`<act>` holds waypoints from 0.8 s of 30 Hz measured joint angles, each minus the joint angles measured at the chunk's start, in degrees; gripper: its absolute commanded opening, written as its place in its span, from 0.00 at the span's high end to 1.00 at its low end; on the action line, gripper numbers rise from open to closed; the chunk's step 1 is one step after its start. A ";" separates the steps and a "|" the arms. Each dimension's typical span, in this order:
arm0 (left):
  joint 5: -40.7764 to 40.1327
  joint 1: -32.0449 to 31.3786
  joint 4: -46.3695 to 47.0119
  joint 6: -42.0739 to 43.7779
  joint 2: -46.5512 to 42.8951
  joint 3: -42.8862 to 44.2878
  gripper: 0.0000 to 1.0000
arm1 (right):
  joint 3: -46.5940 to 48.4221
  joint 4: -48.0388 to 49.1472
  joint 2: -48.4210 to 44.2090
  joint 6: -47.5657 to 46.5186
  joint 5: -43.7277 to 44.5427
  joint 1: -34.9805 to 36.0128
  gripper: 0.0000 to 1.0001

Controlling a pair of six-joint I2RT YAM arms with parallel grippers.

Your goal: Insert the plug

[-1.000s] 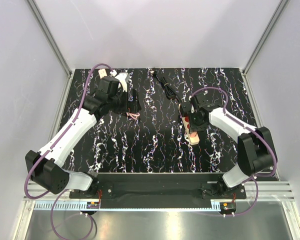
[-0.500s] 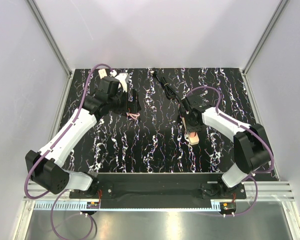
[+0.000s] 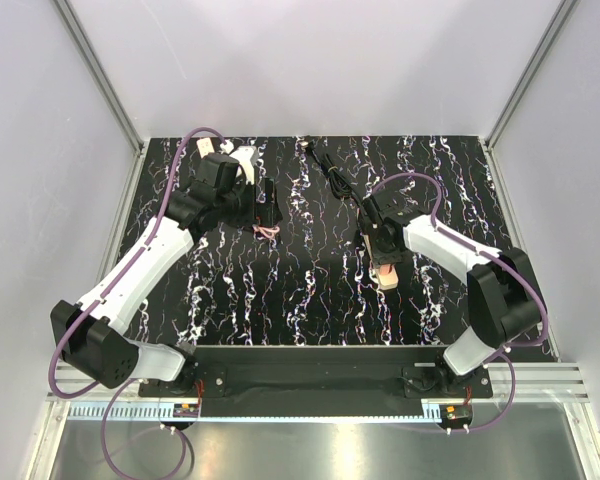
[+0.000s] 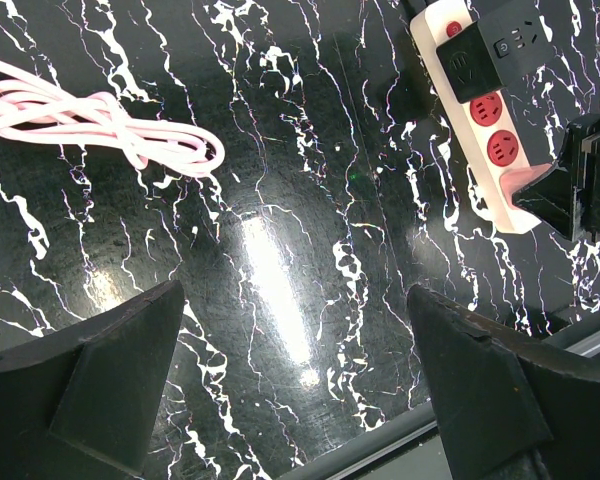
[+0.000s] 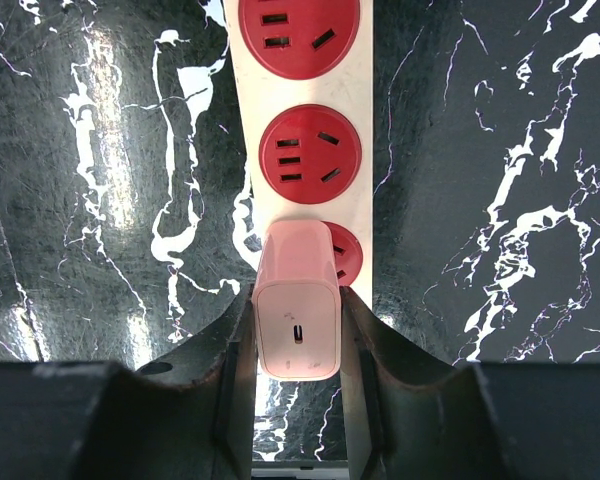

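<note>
A pink plug [image 5: 297,300] is pinched on both sides by my right gripper [image 5: 297,330], which is shut on it. It stands over the nearest red socket [image 5: 346,255] of the white power strip [image 5: 300,100] and covers most of it; its prongs are hidden. From above, the right gripper [image 3: 385,250] sits over the strip [image 3: 390,272] right of the table's middle. My left gripper [image 4: 295,370] hangs open above bare table with nothing between its fingers; from above the left gripper [image 3: 270,205] is at the back left.
A coiled pink cable [image 4: 130,140] lies by the left gripper; in the top view the cable [image 3: 267,232] shows just below it. A black adapter [image 4: 472,62] occupies the strip's far end, and a black cord [image 3: 332,172] runs to the back edge.
My right arm has turned a little, holding the plug over the strip. The left arm has not moved.
</note>
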 measured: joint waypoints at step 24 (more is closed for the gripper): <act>-0.07 0.00 0.09 0.02 0.00 -0.11 0.01 | -1.03 1.51 -4.92 2.71 -3.13 0.70 0.17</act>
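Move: The right hand still pinches the pink plug in its fingertips, with the power strip's end socket right under it, about 3 cm below. The next socket is some 4 cm ahead of that one and 1 cm left. The black adapter sits on the strip roughly 9 cm ahead and 3 cm left of the right hand. From the left hand, the plug lies some 28 cm right, 3 cm back and 18 cm below. The right hand lets go of the plug at the end socket: its fingers spread from a narrow pinch to mostly open, dipping slightly and shifting about 1.5 cm left as they part. Then it rises some 3 cm off the plug, rolling about 5 degrees, left side up. One finger is still close by the plug's right side. ##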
